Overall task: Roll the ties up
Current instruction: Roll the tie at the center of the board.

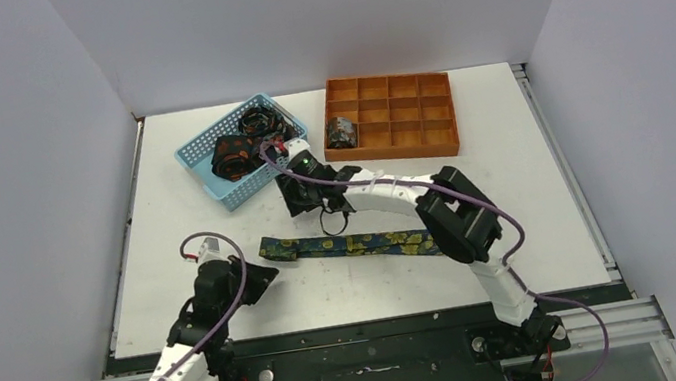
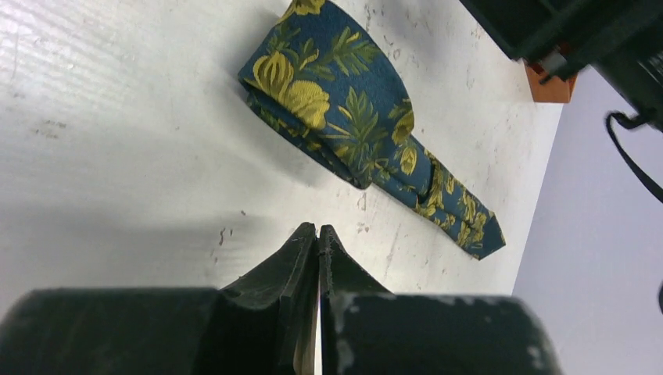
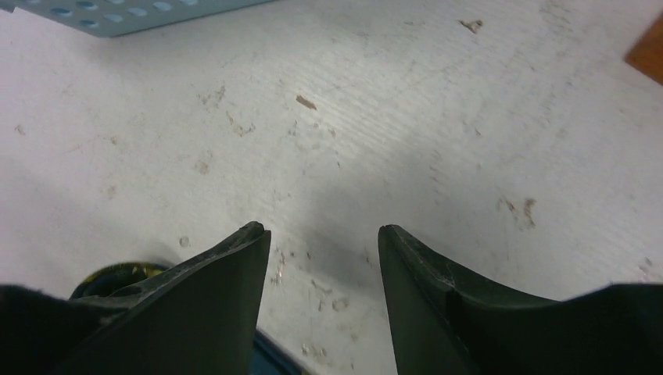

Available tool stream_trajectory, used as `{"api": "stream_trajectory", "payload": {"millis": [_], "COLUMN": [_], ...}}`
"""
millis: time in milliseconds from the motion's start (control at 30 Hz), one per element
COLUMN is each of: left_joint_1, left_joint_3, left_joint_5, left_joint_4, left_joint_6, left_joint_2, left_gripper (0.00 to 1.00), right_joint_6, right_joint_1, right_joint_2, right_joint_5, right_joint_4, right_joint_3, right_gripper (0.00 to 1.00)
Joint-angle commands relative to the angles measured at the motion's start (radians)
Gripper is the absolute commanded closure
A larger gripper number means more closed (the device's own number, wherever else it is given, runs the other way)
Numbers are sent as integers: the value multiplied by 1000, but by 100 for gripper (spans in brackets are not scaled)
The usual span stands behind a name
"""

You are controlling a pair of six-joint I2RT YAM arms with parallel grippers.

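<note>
A navy tie with yellow-green floral print (image 1: 347,245) lies stretched out flat across the middle of the table. The left wrist view shows this tie (image 2: 352,125) with its wide end folded over. My left gripper (image 1: 261,275) sits just off that wide left end, and its jaws (image 2: 319,230) are shut with nothing between them. My right gripper (image 1: 299,196) hovers over bare table behind the tie, near the basket. It stands open (image 3: 322,234) and holds nothing. A sliver of the tie (image 3: 270,361) shows under its left finger.
A light-blue mesh basket (image 1: 198,161) at the back left holds dark ties with orange print (image 1: 233,156). An orange compartment tray (image 1: 404,118) at the back holds one small rolled tie (image 1: 342,132). The right arm (image 1: 459,218) reaches over the tie's right end.
</note>
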Motion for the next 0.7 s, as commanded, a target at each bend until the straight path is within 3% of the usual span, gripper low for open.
{"api": "stream_trajectory", "payload": {"millis": [0, 167, 267, 300, 467, 667], "left_joint_1": [-5, 0, 8, 14, 50, 72], "left_joint_3": [115, 297, 420, 458, 576, 512], "left_joint_5": [19, -153, -259, -278, -301, -262], "left_joint_4": [-224, -339, -335, -334, -374, -323], "left_joint_6": [97, 171, 221, 245, 289, 271], "left_joint_2": [-100, -125, -45, -9, 137, 87], "left_gripper": [97, 83, 57, 53, 51, 50], "right_joint_6": [37, 66, 87, 99, 152, 210], "right_joint_1": [8, 27, 53, 61, 73, 80], "right_joint_2": [-267, -470, -563, -593, -733, -912], "right_joint_5": [43, -51, -43, -25, 51, 165], "right_joint_4": [120, 284, 328, 340, 378, 318], "right_joint_3": [-170, -446, -571, -617, -836, -1042], "right_gripper": [46, 46, 45, 45, 46, 48]}}
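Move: From the right hand, the middle of the tie's flat strip lies about 8 cm back, 13 cm to the right and 4 cm below. The tie's folded end is roughly 6 cm back and 5 cm left, and the blue basket some 14 cm ahead and 10 cm left. From the left hand, that folded end lies about 5 cm ahead, 2 cm right and 4 cm below; the strip's middle is 4 cm ahead and 20 cm right. Back and to the right, in an arch that rises some 9 cm and then sinks most of the way down again, the right hand swings from the basket side over the tie to the near side of its strip, fingers staying open. The left hand meanwhile climbs about 13 cm clear of the folded end, drifting forward and left, its left side rolling up as its shut fingers open halfway. ##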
